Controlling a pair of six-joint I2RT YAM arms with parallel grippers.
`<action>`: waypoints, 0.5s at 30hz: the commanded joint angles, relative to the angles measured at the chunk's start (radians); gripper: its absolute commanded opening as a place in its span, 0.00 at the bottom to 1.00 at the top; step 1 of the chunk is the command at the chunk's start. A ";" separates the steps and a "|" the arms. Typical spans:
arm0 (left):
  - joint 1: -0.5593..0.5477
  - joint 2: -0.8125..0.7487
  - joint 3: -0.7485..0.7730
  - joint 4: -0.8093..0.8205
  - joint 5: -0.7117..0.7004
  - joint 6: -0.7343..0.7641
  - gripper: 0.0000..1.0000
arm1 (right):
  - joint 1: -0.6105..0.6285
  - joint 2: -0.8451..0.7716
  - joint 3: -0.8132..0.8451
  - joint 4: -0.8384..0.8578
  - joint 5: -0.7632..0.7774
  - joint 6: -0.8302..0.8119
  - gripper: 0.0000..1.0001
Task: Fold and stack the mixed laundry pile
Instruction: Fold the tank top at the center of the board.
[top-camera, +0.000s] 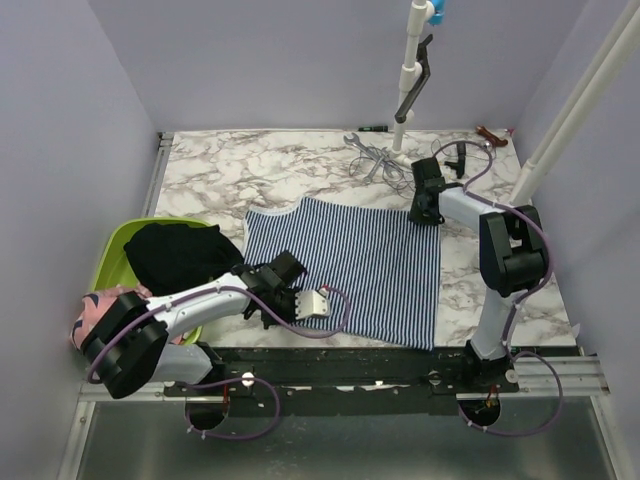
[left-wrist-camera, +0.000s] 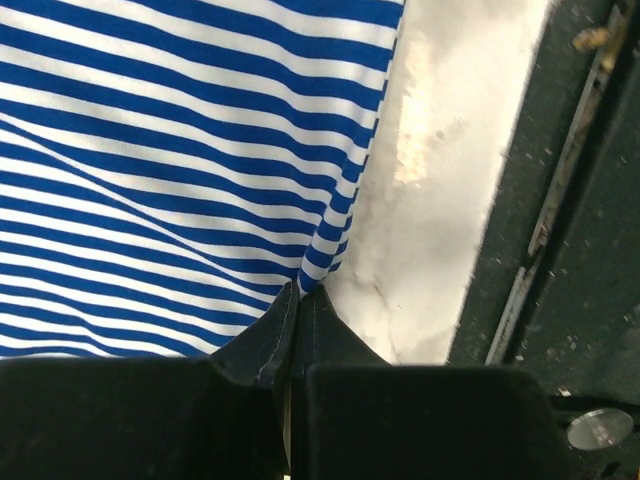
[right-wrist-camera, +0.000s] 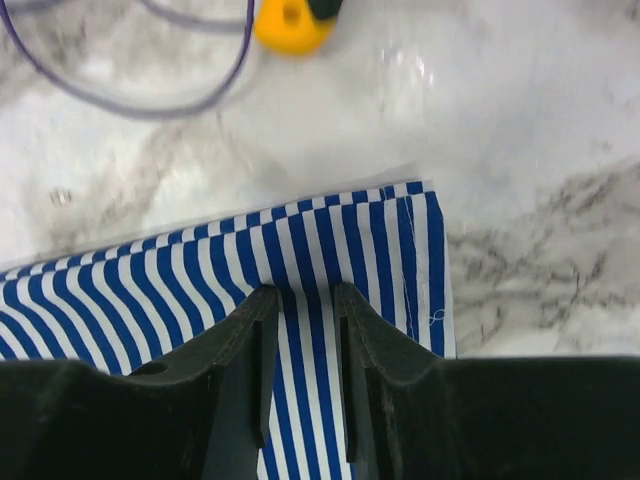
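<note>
The navy-and-white striped garment (top-camera: 365, 265) lies spread flat on the marble table (top-camera: 220, 170). My left gripper (top-camera: 290, 300) (left-wrist-camera: 300, 292) is shut on the garment's near edge, with a pinch of striped cloth between its tips. My right gripper (top-camera: 425, 212) (right-wrist-camera: 300, 292) is down on the far right corner. Its jaws stand apart with the flat cloth showing in the gap. The black garment (top-camera: 180, 255) is heaped in the lime green basin (top-camera: 115, 245). The pink printed one (top-camera: 92, 310) hangs over the basin's near side.
Grey cables and a wrench (top-camera: 368, 155) lie at the back of the table, below a white pole with a black handle (top-camera: 412, 85). A yellow object (right-wrist-camera: 293, 20) and a purple cable (right-wrist-camera: 150, 105) lie just beyond the right gripper. A black rail (top-camera: 380, 365) runs along the near edge.
</note>
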 joint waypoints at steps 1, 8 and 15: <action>-0.006 0.084 0.051 0.094 -0.068 -0.025 0.01 | -0.051 0.147 0.065 -0.002 -0.007 -0.017 0.35; -0.007 0.183 0.118 0.110 -0.050 -0.047 0.02 | -0.059 0.218 0.254 -0.096 -0.084 -0.138 0.40; -0.008 0.144 0.102 0.117 -0.013 -0.077 0.03 | 0.016 -0.225 0.039 0.043 -0.297 -0.458 0.74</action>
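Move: The right fingertips, partly open, rest on the tank top; its far right corner is about 2 cm ahead and 5 right, the yellow tool some 8 cm ahead and 1 right. The left hand already pinches the near edge; from it the tank top's middle lies roughly 13 cm ahead and 11 right, its near right corner 8 back and 34 right. All lie 1 to 2 cm below the hands. Right fingertips push the cloth some 6 cm forward, then draw back, opening, while the pinching left goes forward-right. ##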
